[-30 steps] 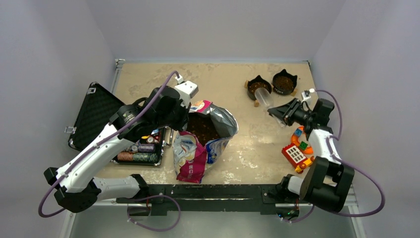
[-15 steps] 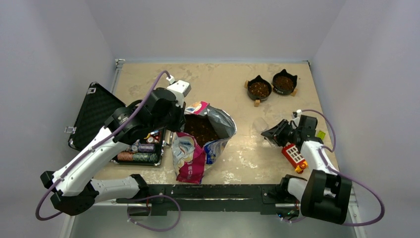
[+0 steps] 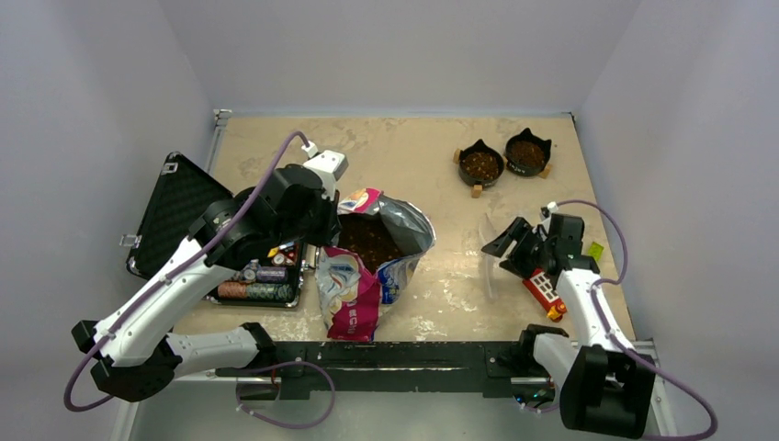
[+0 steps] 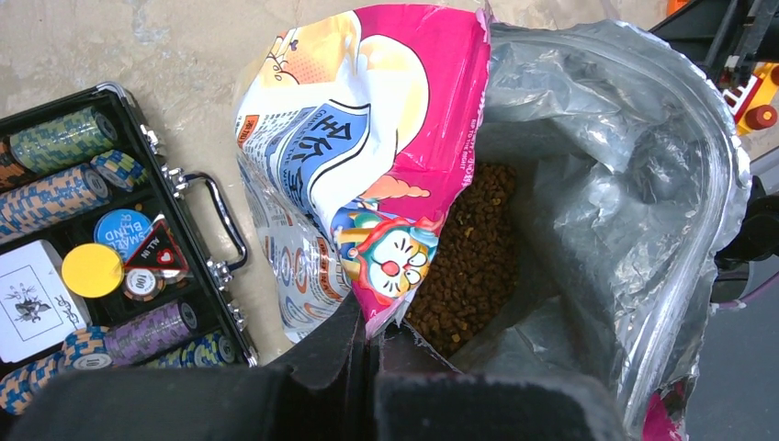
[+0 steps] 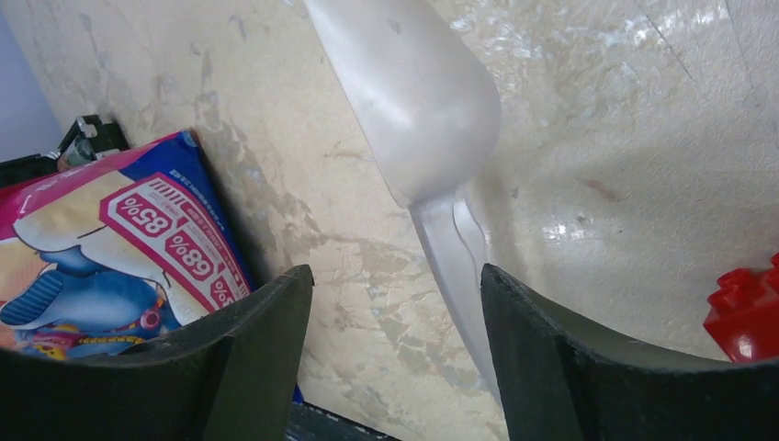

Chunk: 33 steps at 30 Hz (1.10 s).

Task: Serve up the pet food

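Observation:
The pink-blue cartoon foil bag (image 3: 354,289) lies open on the table, with the pet food (image 3: 370,241) showing inside as brown kibble (image 4: 473,257). My left gripper (image 3: 333,213) is shut on the bag's printed top edge (image 4: 404,184) and holds the mouth open; in its wrist view the left gripper (image 4: 377,326) pinches the rim. Two black cat-eared bowls (image 3: 480,165) (image 3: 527,152) at the back right hold kibble. A clear plastic scoop (image 5: 413,101) lies on the table, its handle beside one fingertip of my open right gripper (image 5: 395,276). In the top view the right gripper (image 3: 501,246) sits just right of the scoop (image 3: 486,241).
An open black case (image 3: 174,211) with stacks of poker chips (image 4: 64,184) lies left of the bag. Red and orange toy bricks (image 3: 544,287) lie under my right arm, and a red brick (image 5: 749,312) shows at the right wrist view's edge. A small green block (image 3: 595,249) lies nearby.
My right arm came back from the bowls, lowered the scoop to the table and opened, letting it go. My left gripper shifted slightly left with the bag edge.

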Available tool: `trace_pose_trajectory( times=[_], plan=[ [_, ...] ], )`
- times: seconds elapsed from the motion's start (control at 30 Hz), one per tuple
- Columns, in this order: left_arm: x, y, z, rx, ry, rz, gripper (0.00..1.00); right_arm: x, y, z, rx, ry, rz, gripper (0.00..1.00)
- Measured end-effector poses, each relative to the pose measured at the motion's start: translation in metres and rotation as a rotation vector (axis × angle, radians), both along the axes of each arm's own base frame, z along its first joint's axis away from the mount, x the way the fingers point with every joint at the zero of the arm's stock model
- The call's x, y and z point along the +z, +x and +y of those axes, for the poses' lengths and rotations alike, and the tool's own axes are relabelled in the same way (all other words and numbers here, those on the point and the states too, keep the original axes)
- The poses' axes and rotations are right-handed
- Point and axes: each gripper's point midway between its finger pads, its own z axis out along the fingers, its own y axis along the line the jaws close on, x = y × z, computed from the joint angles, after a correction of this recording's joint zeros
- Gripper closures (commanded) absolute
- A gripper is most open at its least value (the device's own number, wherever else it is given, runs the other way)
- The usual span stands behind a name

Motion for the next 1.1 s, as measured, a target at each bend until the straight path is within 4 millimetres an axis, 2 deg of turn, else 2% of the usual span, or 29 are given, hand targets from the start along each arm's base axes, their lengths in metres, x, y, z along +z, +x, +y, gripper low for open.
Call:
trace_pose_trajectory(
  times=[0.17, 0.27, 0.33, 0.4, 0.53, 0.6, 0.67, 0.77, 0.83, 0.9, 0.97, 1.03, 1.1],
  plan=[
    [0.0, -0.003, 0.002, -0.005, 0.002, 0.003, 1.0, 0.038, 0.008, -0.001, 0.004, -0.1, -0.072, 0.26],
    [-0.001, -0.005, 0.003, -0.017, 0.01, 0.005, 1.0, 0.072, 0.017, 0.014, 0.066, -0.152, -0.16, 0.28],
    [-0.001, -0.006, 0.005, -0.031, 0.023, 0.004, 1.0, 0.091, 0.017, 0.035, 0.143, -0.156, -0.226, 0.31],
    [-0.001, -0.007, 0.006, -0.046, 0.035, 0.0, 1.0, 0.115, 0.01, 0.065, 0.255, -0.134, -0.321, 0.31],
    [-0.001, -0.01, 0.008, -0.074, 0.056, -0.003, 1.0, 0.167, -0.02, 0.13, 0.493, -0.055, -0.513, 0.32],
    [-0.002, -0.01, 0.008, -0.08, 0.057, -0.001, 1.0, 0.195, -0.031, 0.152, 0.575, -0.034, -0.584, 0.32],
    [-0.002, -0.011, 0.007, -0.084, 0.057, 0.003, 1.0, 0.229, -0.031, 0.17, 0.622, -0.04, -0.658, 0.32],
    [-0.002, -0.013, 0.006, -0.092, 0.052, 0.008, 1.0, 0.279, -0.021, 0.194, 0.662, -0.07, -0.763, 0.32],
    [-0.002, -0.013, 0.006, -0.096, 0.05, 0.011, 1.0, 0.3, -0.012, 0.207, 0.678, -0.102, -0.813, 0.33],
    [-0.002, -0.014, 0.005, -0.098, 0.049, 0.012, 1.0, 0.311, -0.002, 0.22, 0.703, -0.145, -0.836, 0.34],
    [-0.002, -0.015, 0.005, -0.101, 0.047, 0.015, 1.0, 0.309, 0.008, 0.233, 0.735, -0.201, -0.831, 0.35],
    [-0.002, -0.015, 0.005, -0.103, 0.046, 0.016, 1.0, 0.296, 0.015, 0.244, 0.774, -0.256, -0.808, 0.36],
    [-0.002, -0.015, 0.005, -0.103, 0.047, 0.017, 1.0, 0.275, 0.017, 0.254, 0.828, -0.318, -0.763, 0.37]
  ],
)
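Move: From the right hand, wide open, the far rim of the pet food bag's mouth is about 25 cm to the left, 2 cm farther out and 21 cm higher. The scoop, already let go, is just below the hand, about 7 cm down and 3 cm to its left; the toy truck is some 6 cm back and 13 cm right. From the left hand, shut on the bag's corner, that rim is about 6 cm ahead and 11 cm right, slightly lower. Lift the open right gripper away from the scoop and swing it up and left about 25 to 30 cm each way towards the far rim of the pet food bag, then sink nearly 4 cm at the end. On the way, raise the fingertips to a flatter slant and turn them counter-clockwise to the left. Keep the left pinch on the bag's corner, easing it slightly back. ##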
